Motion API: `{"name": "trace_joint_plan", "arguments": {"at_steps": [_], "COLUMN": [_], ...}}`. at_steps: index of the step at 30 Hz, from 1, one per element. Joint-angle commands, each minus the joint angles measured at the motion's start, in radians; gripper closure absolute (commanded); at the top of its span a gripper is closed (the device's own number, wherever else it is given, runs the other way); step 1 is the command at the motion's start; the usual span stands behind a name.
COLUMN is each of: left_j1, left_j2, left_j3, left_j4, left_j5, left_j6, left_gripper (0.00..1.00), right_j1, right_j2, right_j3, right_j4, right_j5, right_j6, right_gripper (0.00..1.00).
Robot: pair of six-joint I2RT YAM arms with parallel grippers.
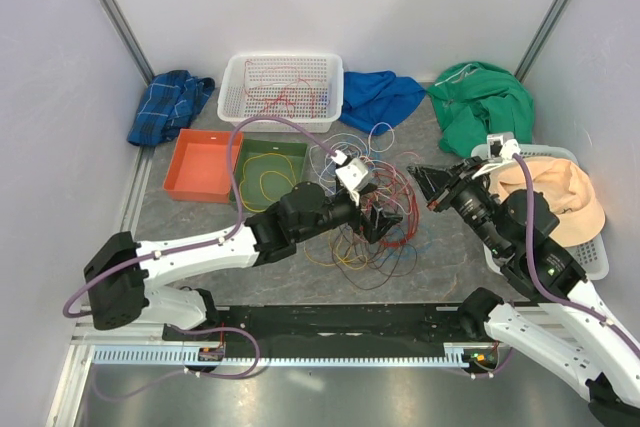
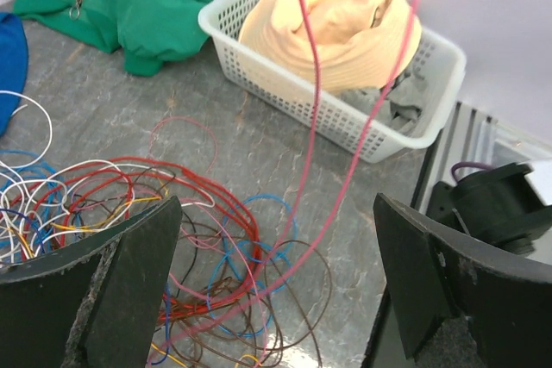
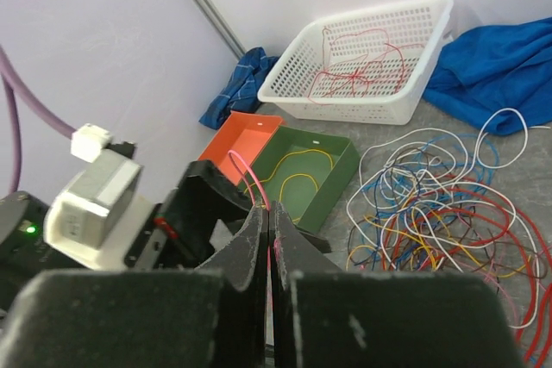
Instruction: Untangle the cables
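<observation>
The cables (image 1: 365, 209) lie in a loose tangle of red, blue, white, yellow and brown loops mid-table, also seen in the right wrist view as the cables (image 3: 448, 204). My right gripper (image 3: 268, 213) is shut on a pink cable (image 3: 244, 171), whose short loop pokes out past the fingertips. In the left wrist view the pink cable (image 2: 314, 84) hangs in two strands from above down into the cables (image 2: 181, 213). My left gripper (image 2: 276, 290) stands wide open over the tangle's right edge, and the pink strands pass between its fingers untouched. From above, the left gripper (image 1: 380, 222) and right gripper (image 1: 425, 182) sit close together.
A white basket (image 1: 236, 97) at the back holds red cables. A green tray (image 1: 240, 162) holds yellow cables, beside an orange tray (image 1: 200, 167). A plaid cloth (image 1: 168, 105), blue cloth (image 1: 378, 97) and green cloth (image 1: 482, 105) lie at the back. A basket (image 1: 598, 262) holds a peach hat (image 1: 560, 197).
</observation>
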Motion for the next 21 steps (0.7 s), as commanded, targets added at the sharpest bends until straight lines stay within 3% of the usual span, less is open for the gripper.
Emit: {"name": "trace_joint_plan", "arguments": {"at_steps": [1,2,3,5,6,10,11,12,13,14,17,21], "left_j1": [-0.002,-0.003,-0.002,-0.003,-0.002,0.0,0.0,0.0,0.0,0.0,0.009,0.069], "left_j2": [0.048,0.05,0.051,0.042,0.037,0.011,0.005,-0.007,-0.015,-0.022,-0.058,-0.055], "left_j3": [0.064,0.067,0.076,0.083,0.086,0.113,0.119,0.126,0.127,0.132,0.179,0.37], "left_j4": [0.069,0.066,0.062,0.046,0.04,-0.033,-0.047,-0.067,-0.072,-0.076,-0.13,-0.286], "left_j5": [-0.008,-0.005,0.007,0.007,0.001,-0.021,-0.021,-0.024,-0.024,-0.031,-0.105,-0.181], "left_j6": [0.095,0.101,0.122,0.133,0.141,0.155,0.159,0.161,0.164,0.167,0.172,0.146], "left_gripper": [0.02,0.07,0.27,0.56,0.85,0.98,0.98,0.98,0.98,0.98,0.98,0.98], "right_j1": [0.002,0.002,0.002,0.002,0.002,0.0,0.002,0.002,0.002,0.002,0.0,0.002], "right_j2": [0.004,0.002,-0.002,-0.01,-0.019,-0.044,-0.048,-0.061,-0.065,-0.067,-0.078,-0.126], "right_j3": [0.04,0.04,0.04,0.04,0.042,0.039,0.036,0.033,0.03,0.03,0.033,0.011], "right_j4": [0.013,0.013,0.01,0.004,0.001,-0.011,-0.013,-0.013,-0.013,-0.025,-0.071,-0.11], "right_j5": [-0.039,-0.037,-0.036,-0.024,-0.019,0.004,0.01,0.018,0.021,0.032,0.09,0.183], "right_j6": [0.013,0.015,0.01,0.01,0.007,-0.001,-0.001,-0.002,-0.004,-0.004,-0.001,0.014], "right_gripper": [1.0,1.0,1.0,1.0,1.0,1.0,0.95,0.86,0.7,0.35,0.02,0.02]}}
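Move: The pink cable pinched in my right fingertips hangs between my open left fingers; the stretch I want is about 2 cm right of my left hand point, level fore and aft and in height. From my right hand that stretch is some 4 cm left, 1 cm farther out and 9 cm below. The cable tangle lies about 12 cm ahead of my left hand and 24 cm below; the green tray is roughly 20 cm ahead, 25 cm left and 23 cm below. I dip my left hand about 1 cm, easing slightly forward, and shut its wide-open fingers on the hanging pink cable, then lift it, ending some 5 cm higher and 2 cm farther forward. My right hand holds on until the left has closed, then opens wide, lets go and backs off about 2.5 cm to the right, away from the cable. ##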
